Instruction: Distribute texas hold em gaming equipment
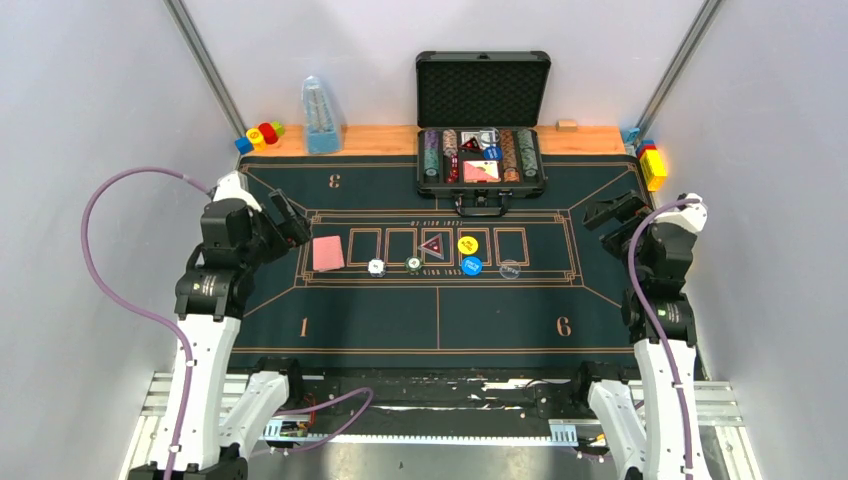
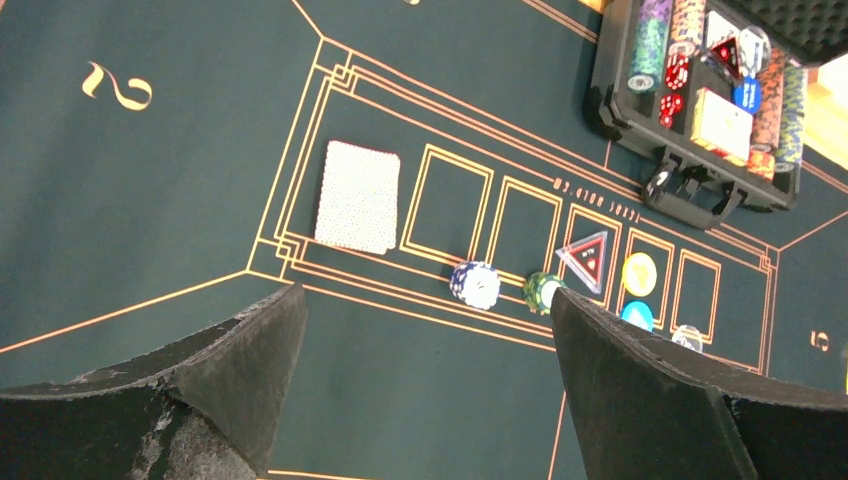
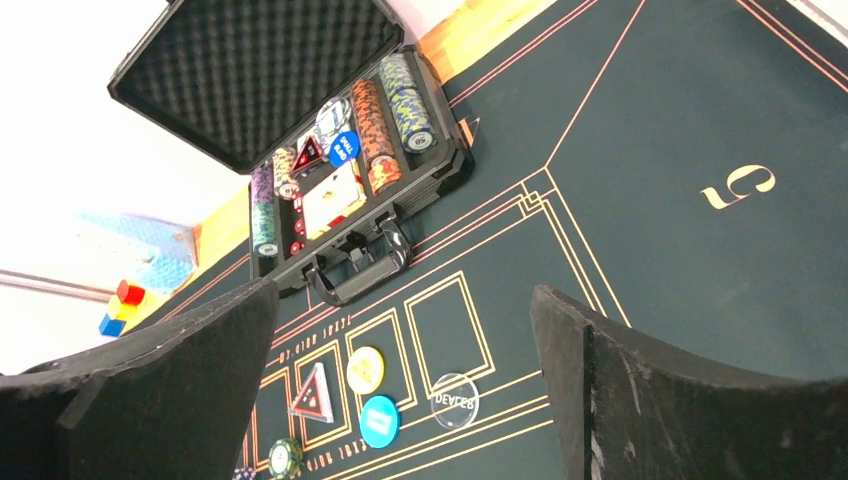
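Observation:
On the green felt mat lie a pink-backed card deck (image 1: pixel 328 253) (image 2: pixel 357 196), a white chip stack (image 1: pixel 376 267) (image 2: pixel 475 284), a green chip stack (image 1: pixel 414 265) (image 2: pixel 541 291), a red triangular marker (image 1: pixel 432 246) (image 3: pixel 313 394), a yellow disc (image 1: pixel 467 244) (image 3: pixel 365 369), a blue disc (image 1: pixel 472 265) (image 3: pixel 379 420) and a clear dealer disc (image 1: pixel 510 270) (image 3: pixel 455 400). My left gripper (image 1: pixel 290 215) (image 2: pixel 427 295) hovers open, left of the deck. At the mat's right edge my right gripper (image 1: pixel 610 212) (image 3: pixel 405 290) hangs open. Neither holds anything.
An open black case (image 1: pixel 481 160) (image 3: pixel 330 190) with rows of chips, cards and dice stands at the back centre. Toy blocks (image 1: pixel 260 134) and a clear blue bottle (image 1: pixel 320 115) sit back left; more blocks (image 1: pixel 652 165) sit back right. Walls close in both sides.

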`<state>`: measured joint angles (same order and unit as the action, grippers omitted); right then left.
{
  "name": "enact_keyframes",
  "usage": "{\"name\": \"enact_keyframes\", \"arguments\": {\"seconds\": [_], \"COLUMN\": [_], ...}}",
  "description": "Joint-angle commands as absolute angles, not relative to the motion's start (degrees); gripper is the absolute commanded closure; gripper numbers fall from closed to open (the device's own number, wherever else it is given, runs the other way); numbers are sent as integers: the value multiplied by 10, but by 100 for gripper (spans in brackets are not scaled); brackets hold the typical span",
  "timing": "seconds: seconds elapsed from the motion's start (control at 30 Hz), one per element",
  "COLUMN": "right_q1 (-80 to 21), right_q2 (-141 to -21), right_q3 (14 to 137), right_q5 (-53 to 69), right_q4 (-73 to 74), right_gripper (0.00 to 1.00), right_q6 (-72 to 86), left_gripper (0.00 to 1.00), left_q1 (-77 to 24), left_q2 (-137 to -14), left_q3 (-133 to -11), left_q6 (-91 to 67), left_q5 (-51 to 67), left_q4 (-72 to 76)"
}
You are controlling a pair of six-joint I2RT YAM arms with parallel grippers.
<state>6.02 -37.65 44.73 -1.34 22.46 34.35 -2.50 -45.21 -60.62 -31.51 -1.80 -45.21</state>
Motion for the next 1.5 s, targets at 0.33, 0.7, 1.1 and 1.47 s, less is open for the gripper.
{"name": "enact_keyframes", "arguments": {"seconds": [0.33, 0.7, 1.1, 1.47], "right_q1": [53, -205, -242, -250], "right_q2": [-422, -782, -952, -964], "right_q3": [436, 514, 568, 554], "right_q5": [200, -84, -114, -124], "right_q4": [283, 282, 286, 283], "right_gripper": [0, 3, 23, 55], "right_q6": [257, 304, 313, 318], "left_gripper": [0, 0, 0, 0], "left_q1": [-21, -21, -21, -21], "left_q2": [-493, -477, -430, -433], "left_q3": [-565, -517, -498, -492], "left_q6": [-346, -337, -336, -337], "left_q5": [46, 50, 50, 52], "left_q4": [-377, -405, -401, -399]}}
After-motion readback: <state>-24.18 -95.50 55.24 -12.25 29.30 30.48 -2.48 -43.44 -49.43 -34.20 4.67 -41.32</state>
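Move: The clear dealer button lies on the felt about 25 cm below the right hand, some 13 cm to its left and 3 cm ahead. Some 8 cm to the left of the button and level with it lies the blue blind button; the yellow big blind button lies about 9 cm left of it and 5 cm farther out. From the left hand, the dealer button is roughly 40 cm to the right, 5 cm ahead and 26 cm down. The right hand first swings left nearly level, then dives about 25 cm onto the dealer button, ending some 13 cm to the left of its start while its fingers tip down about 50 degrees and turn some 20 degrees counter-clockwise; low over the felt it slows and narrows its wide-open fingers to about half, one on each side of the button, pads at the rim. The empty left hand, still wide open, meanwhile sinks about 6 cm in two steps and eases slightly right. ##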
